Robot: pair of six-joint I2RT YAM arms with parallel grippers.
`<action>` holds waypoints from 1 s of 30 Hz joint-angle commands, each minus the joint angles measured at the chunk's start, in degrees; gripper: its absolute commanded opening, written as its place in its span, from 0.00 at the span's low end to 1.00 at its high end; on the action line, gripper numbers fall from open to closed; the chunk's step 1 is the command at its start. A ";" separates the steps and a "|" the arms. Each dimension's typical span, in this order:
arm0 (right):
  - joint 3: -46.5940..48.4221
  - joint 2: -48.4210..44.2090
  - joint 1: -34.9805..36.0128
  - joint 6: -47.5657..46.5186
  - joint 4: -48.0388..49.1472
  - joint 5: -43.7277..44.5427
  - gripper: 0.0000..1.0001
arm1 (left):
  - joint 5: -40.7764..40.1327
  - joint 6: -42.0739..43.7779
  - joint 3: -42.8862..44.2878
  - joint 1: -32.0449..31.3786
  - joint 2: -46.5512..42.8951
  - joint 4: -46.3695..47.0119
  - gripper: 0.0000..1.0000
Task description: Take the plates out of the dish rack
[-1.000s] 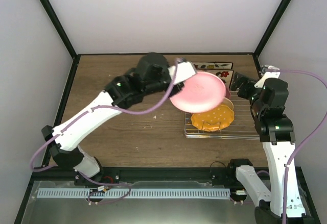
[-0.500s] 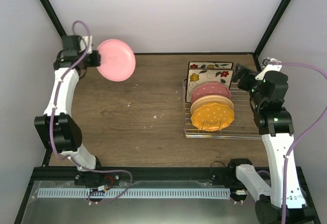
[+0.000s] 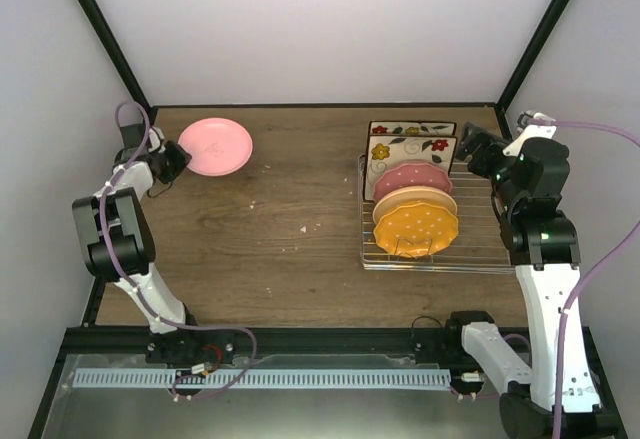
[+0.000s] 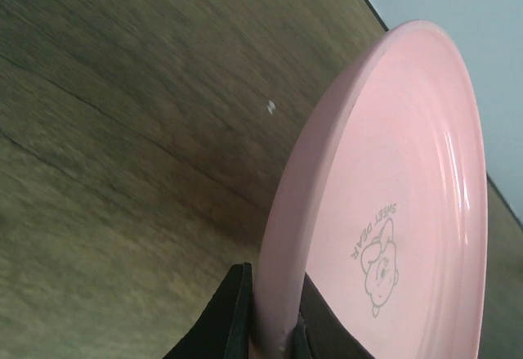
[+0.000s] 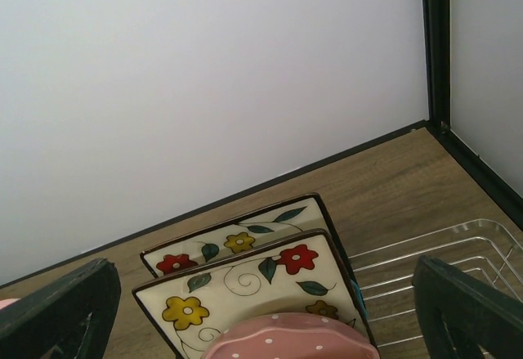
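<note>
A plain pink plate with a small printed figure is at the far left of the table, held low and tilted. My left gripper is shut on its rim. The silver wire dish rack stands at the right. It holds two square cream flower plates, a dotted dark pink plate, a yellow plate and an orange dotted plate, all on edge. My right gripper hangs open beside the square plates, touching nothing.
Black frame posts and white walls close in the wooden table at the back and sides. The rack's right half shows bare wires. A few pale crumbs lie mid-table.
My left arm swung the pink plate from over the rack to the far left, then lowered it toward the table. The right gripper barely moved.
</note>
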 commanded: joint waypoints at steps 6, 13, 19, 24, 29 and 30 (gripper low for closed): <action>3.04 -1.71 -0.31 0.65 -3.39 0.74 1.00 | -6.00 -7.24 0.07 0.55 4.83 7.11 0.04; 2.97 -2.85 -0.31 1.66 -4.50 1.32 1.00 | -7.03 -8.81 -3.12 0.67 5.05 6.56 0.04; 3.05 -2.91 -0.31 2.46 -4.53 1.01 1.00 | -9.64 -9.44 -4.87 0.67 5.58 2.49 0.04; 2.57 -3.00 -0.31 2.48 -4.86 0.98 1.00 | -9.83 -9.79 -6.30 0.68 5.19 1.38 0.16; 1.93 -3.18 -0.31 2.46 -4.87 0.81 1.00 | -10.02 -9.50 -6.42 0.67 5.20 -0.28 0.68; 1.79 -3.21 -0.31 2.37 -4.79 0.80 1.00 | -10.17 -9.48 -6.59 0.67 4.92 -0.65 0.73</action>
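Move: The left hand already pinches the pink plate by its left rim; the plate's middle is about 9 cm to the hand's right, some 3 cm ahead and slightly lower. The bare table spot it is being lowered to lies roughly 10 cm below, 7 cm right and 1 cm back, with the table's back edge about 20 cm straight ahead of the hand. From the right hand that spot is some 59 cm left, 17 cm ahead and 38 cm down. With the pink plate still gripped by its rim, the left hand sinks about 8 cm to the bare table, first easing a little forward and left, then drawing back some 4 cm towards its base as it keeps going down. The wrist tips its fingers further down and turns counter-clockwise, each a little over 10 degrees, laying the plate flatter, and only in the last part, low over the table, do the fingers open well apart to let go of the rim. ##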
